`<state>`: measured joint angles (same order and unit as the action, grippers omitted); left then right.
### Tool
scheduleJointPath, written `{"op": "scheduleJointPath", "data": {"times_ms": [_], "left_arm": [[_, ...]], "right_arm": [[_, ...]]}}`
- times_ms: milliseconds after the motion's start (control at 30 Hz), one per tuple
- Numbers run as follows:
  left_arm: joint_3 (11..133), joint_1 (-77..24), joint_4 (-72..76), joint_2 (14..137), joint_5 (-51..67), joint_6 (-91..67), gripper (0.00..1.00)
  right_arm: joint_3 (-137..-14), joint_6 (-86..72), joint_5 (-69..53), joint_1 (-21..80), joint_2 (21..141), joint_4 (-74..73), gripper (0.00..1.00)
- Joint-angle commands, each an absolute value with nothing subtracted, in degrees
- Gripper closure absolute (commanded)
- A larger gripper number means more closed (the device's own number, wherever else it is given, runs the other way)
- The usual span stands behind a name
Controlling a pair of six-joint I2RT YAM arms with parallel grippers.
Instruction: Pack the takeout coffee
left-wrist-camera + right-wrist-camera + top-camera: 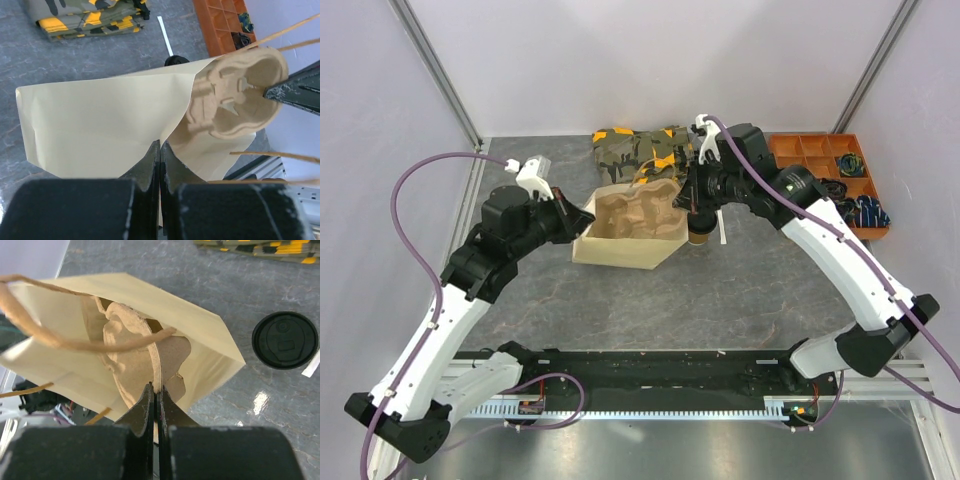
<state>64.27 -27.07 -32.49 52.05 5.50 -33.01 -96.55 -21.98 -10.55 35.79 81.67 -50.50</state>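
The takeout coffee (698, 236), a small tan cup with a black lid (285, 340), stands on the table just right of the tan paper bag (620, 252), outside it. The bag's mouth is open. My left gripper (160, 146) is shut on the bag's left rim (584, 216). Partly inside the bag is a brown pulp cup tray (127, 355), and my right gripper (157, 389) is shut on the tray's rim, above the bag's right side (692, 205). In the left wrist view only the top of the lid (176, 60) shows behind the bag.
A folded camouflage cloth (640, 150) lies behind the bag. An orange compartment box (825, 165) with small parts sits at the back right. A white strip (722, 228) lies beside the cup. The bag's twine handles (60, 342) loop across its mouth.
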Motion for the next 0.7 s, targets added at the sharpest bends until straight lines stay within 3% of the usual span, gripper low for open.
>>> {"op": "scheduleJointPath", "data": {"times_ms": [0,400,667], "left_arm": [[65.47,-27.60,-29.71,54.75,6.59,-37.35,0.98],[68.47,-27.42,-28.48,62.58,4.48,-41.84,0.98],[65.83,-26.81,-28.65,62.58,6.59,-43.77,0.98]], "right_arm": [[-101.25,-28.02,-3.00,37.88,84.19,-50.27,1.00],[-102.05,-30.15,4.13,40.96,90.09,-51.86,1.00],[-100.47,-29.18,0.18,40.87,94.22,-47.47,1.00]]}}
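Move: The cup carrier is held in the right fingers, its middle some 7 cm to their left, about level in reach and 5 cm lower, already in the mouth of the paper bag. That bag's middle lies about 9 cm left of the right hand, 2 cm back and 10 cm below; from the left hand, which pinches its left rim, roughly 8 cm right, 1 cm ahead and 10 cm below. The lidded cup stands 6 cm right of the right hand, 5 cm farther out, some 20 cm lower. The cup carrier is fed deeper into the paper bag by the right hand, which keeps its pinch and goes down about 5 cm while reaching forward and left, turning some 10 degrees clockwise. Still gripping the rim, the left hand carries the bag forward and down about 3 cm each and a little right towards the carrier, tipping its fingers down. ##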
